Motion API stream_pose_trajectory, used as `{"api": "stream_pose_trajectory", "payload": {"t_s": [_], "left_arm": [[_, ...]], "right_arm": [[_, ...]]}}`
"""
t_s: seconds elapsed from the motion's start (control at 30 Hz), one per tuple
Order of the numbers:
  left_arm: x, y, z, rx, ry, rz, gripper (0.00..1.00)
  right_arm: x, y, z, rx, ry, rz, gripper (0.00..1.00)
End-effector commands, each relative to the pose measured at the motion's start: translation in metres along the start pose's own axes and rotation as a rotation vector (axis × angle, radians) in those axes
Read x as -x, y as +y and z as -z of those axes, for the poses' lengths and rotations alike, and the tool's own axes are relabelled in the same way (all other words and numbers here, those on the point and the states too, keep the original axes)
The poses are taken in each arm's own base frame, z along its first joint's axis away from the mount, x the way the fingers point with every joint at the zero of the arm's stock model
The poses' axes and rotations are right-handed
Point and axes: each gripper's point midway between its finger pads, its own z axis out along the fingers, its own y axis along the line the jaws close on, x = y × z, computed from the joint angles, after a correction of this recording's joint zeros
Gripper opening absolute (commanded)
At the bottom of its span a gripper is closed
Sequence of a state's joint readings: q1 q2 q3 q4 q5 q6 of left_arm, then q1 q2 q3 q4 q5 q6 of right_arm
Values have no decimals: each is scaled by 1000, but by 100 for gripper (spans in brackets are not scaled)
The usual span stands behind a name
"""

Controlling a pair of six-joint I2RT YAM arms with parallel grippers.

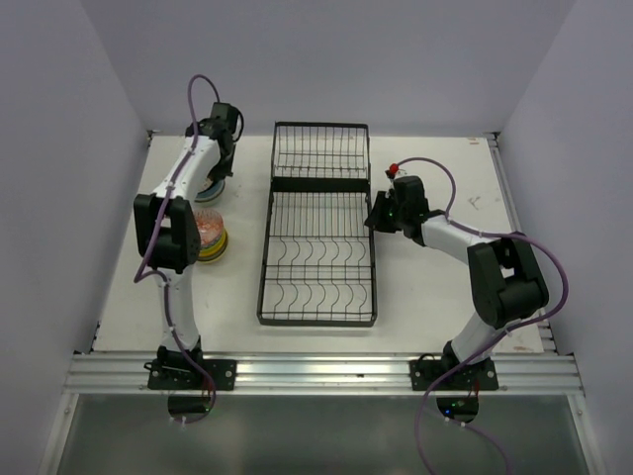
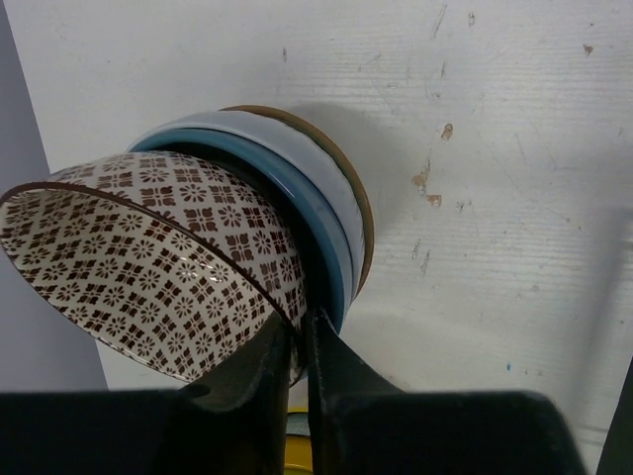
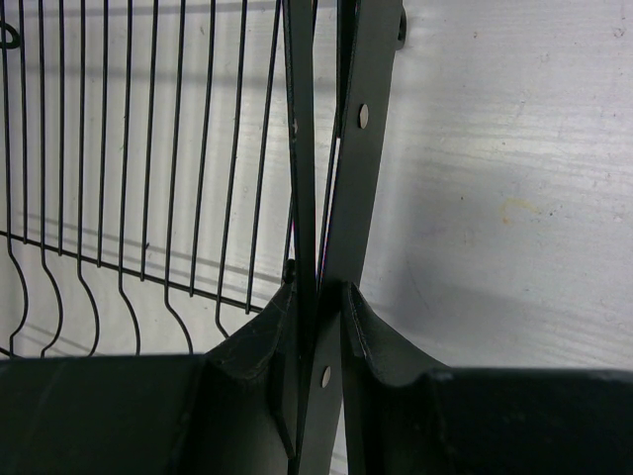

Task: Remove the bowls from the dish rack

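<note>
The black wire dish rack (image 1: 318,297) lies in the middle of the table with no bowls in it. At the back left, my left gripper (image 1: 212,178) (image 2: 300,322) is shut on the rim of a brown-patterned bowl (image 2: 148,257). That bowl is tilted and leans on a stack of bowls (image 2: 326,208) with blue, pale and brown rims. A second stack (image 1: 211,237), orange on yellow-green, stands nearer. My right gripper (image 1: 377,212) (image 3: 321,287) is shut on the rack's right side rail (image 3: 361,119).
Grey walls close in the table on the left, back and right. An aluminium rail (image 1: 316,371) with both arm bases runs along the near edge. The left arm's forearm (image 1: 173,213) hangs over the farther stack.
</note>
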State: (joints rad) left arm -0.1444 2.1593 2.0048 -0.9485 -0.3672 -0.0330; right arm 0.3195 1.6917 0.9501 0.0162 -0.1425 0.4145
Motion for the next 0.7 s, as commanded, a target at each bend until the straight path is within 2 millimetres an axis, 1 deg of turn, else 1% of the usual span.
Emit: {"api": "stream_pose_trajectory", "payload": {"t_s": [0.0, 0.03, 0.1, 0.13, 0.2, 0.27, 0.4, 0.43, 0.5, 0.53, 0.57, 0.6, 0.63, 0.67], "left_arm": [[20, 18, 28, 22, -89, 39, 16], [21, 16, 29, 11, -91, 42, 32], [26, 18, 35, 15, -108, 60, 45], [28, 22, 40, 30, -119, 67, 51], [33, 25, 48, 38, -141, 75, 55], [38, 33, 59, 59, -166, 92, 59], [47, 45, 78, 88, -215, 119, 63], [50, 51, 85, 106, -233, 129, 64], [53, 55, 94, 112, -251, 140, 65], [54, 58, 104, 107, -267, 150, 67], [60, 60, 114, 103, -296, 164, 72], [65, 62, 136, 90, -345, 166, 74], [72, 60, 149, 71, -392, 161, 78], [73, 58, 160, 68, -422, 151, 80]], "right_arm": [[-66, -37, -9, -116, 203, -28, 0], [-67, -37, -9, -117, 204, -29, 0], [-67, -37, -9, -117, 206, -29, 0], [-67, -37, -8, -118, 204, -28, 0], [-67, -38, -9, -122, 204, -29, 0], [-68, -38, -9, -121, 206, -30, 0], [-68, -38, -9, -120, 209, -29, 0], [-68, -38, -9, -119, 210, -29, 0], [-69, -38, -9, -121, 211, -29, 0], [-68, -38, -9, -123, 208, -30, 0], [-69, -38, -8, -122, 210, -28, 0], [-70, -39, -8, -124, 214, -30, 0], [-69, -39, -8, -126, 211, -28, 0], [-69, -39, -8, -128, 211, -28, 0]]}}
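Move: The left fingers pinch the near-right rim of the brown-patterned bowl, which leans into the blue-bowl stack; the bowl's middle is about 5 cm left and 2 ahead of them. The stack's middle lies roughly 4 cm ahead, 3 left and 8 below. From the same hand, the salmon-bowl stack is some 9 cm back and 2 left, the rack's middle 23 right and 7 back. From the right hand, the blue-bowl stack is about 39 cm left and 13 ahead. The left fingers let go of the patterned bowl's rim, opening wide while the hand is still almost in place, then the hand climbs faster and faster, about 10 cm up and away from the stack, its fingers tipping some 15 degrees outward to point more forward. The right hand stays still, keeping its hold on the rack's right side bar. ##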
